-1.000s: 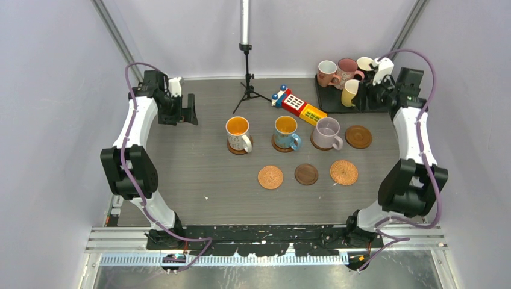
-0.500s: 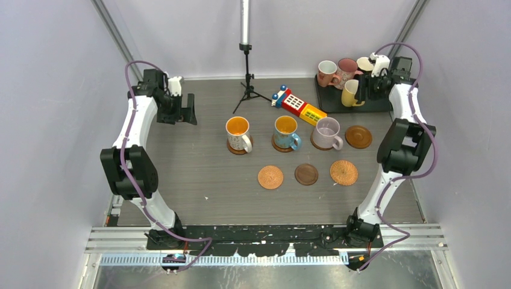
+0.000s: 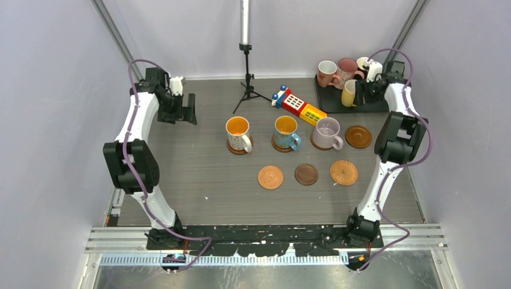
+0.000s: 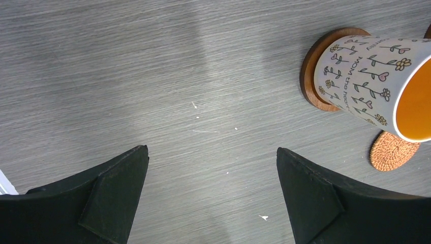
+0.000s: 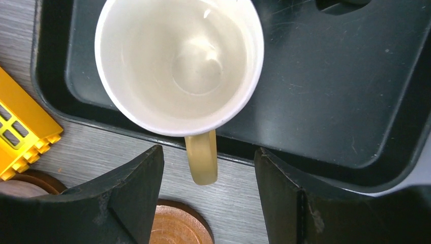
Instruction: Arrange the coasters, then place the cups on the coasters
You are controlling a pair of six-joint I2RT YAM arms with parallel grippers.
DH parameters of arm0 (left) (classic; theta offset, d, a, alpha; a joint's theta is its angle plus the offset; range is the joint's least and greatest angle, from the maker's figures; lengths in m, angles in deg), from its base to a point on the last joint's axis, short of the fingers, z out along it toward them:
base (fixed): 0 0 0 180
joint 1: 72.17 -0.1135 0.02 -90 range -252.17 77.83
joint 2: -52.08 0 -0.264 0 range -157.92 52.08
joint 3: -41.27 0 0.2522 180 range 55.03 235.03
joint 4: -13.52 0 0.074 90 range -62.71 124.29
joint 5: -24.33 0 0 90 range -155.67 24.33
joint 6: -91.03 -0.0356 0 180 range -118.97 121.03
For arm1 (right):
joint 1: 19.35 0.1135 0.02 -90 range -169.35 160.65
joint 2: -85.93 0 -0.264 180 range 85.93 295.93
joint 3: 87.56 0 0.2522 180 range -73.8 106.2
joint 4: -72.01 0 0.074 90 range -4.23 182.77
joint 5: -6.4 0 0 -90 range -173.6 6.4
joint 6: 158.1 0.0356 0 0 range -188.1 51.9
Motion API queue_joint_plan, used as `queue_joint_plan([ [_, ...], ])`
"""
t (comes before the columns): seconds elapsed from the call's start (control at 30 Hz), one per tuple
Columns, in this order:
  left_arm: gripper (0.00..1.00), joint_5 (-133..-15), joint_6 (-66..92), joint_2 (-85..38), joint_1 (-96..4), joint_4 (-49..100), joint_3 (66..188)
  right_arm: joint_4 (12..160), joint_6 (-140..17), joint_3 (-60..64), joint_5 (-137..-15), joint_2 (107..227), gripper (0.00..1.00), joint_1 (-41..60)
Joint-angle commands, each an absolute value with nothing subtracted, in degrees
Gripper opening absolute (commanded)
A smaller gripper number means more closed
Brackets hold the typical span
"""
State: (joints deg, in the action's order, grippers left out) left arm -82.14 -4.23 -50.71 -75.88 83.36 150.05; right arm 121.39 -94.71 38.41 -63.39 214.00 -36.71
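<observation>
A yellow cup (image 5: 180,66) with a pale inside stands on the black tray (image 5: 330,76). Its handle (image 5: 202,157) lies between the fingers of my open right gripper (image 5: 208,152), with a gap on each side. In the top view the right gripper (image 3: 361,93) is at the tray's front beside that yellow cup (image 3: 349,93). The white patterned cup (image 3: 238,133), the blue cup (image 3: 286,132) and the lavender cup (image 3: 327,132) each sit on a coaster. A bare brown coaster (image 3: 358,136), two woven coasters (image 3: 270,177) (image 3: 343,172) and a dark coaster (image 3: 306,174) lie flat. My left gripper (image 3: 184,111) hangs open at the far left.
Two pink cups (image 3: 327,72) (image 3: 347,69) and a cream-white one (image 3: 363,63) stand at the back of the tray. A red-yellow toy block (image 3: 298,107) lies beside the tray's left edge. A small tripod (image 3: 247,90) stands at the back centre.
My right arm has swung back and left, bringing the gripper down around the yellow cup's handle. The left arm has barely moved.
</observation>
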Motion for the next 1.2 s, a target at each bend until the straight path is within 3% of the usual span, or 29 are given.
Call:
queue_joint_plan([
  [0.0,1.00,-82.4,-4.7,-51.4,-75.6,84.1,152.6,121.5,-96.8,40.7,-62.5,214.7,0.70,-36.5],
  [0.5,1.00,-82.4,-5.3,-53.2,-75.6,84.8,154.6,121.5,-98.0,43.3,-62.5,217.5,0.50,-35.9],
  [0.63,1.00,-82.3,-5.3,-53.3,-75.6,84.8,154.8,121.5,-98.0,43.1,-62.3,216.9,0.42,-35.7],
  [0.83,1.00,-82.4,-5.6,-53.0,-75.6,84.9,154.6,119.5,-97.9,41.0,-61.5,214.4,0.16,-35.7],
  [1.0,1.00,-83.0,-5.6,-52.4,-75.6,84.9,154.1,116.9,-96.9,38.6,-61.4,211.4,0.01,-35.6],
  [1.17,1.00,-84.3,-5.1,-51.9,-75.7,84.6,154.1,113.1,-95.3,35.4,-60.9,206.6,0.00,-35.5],
])
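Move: The yellow cup stands in the tray about 5 cm ahead of the right hand and 3 cm to its left. Its handle sticks back to lie just 1 cm ahead of the open fingers and 3 cm below. Beyond are the pink cup, 14 cm ahead and 5 cm left, and the black cup, 15 cm ahead and 2 cm right. The empty coaster lies some 14 cm back and 2 cm left. From the left hand, the yellow cup is roughly 17 cm ahead and 63 cm right. Sink the right gripper a little under 3 cm, nearly straight down, so the half-open fingers straddle the yellow cup's handle just behind its rim. Shut them from either side as the last of the descent runs out, then stay low and keep the handle pinched, hardly turning the wrist. ##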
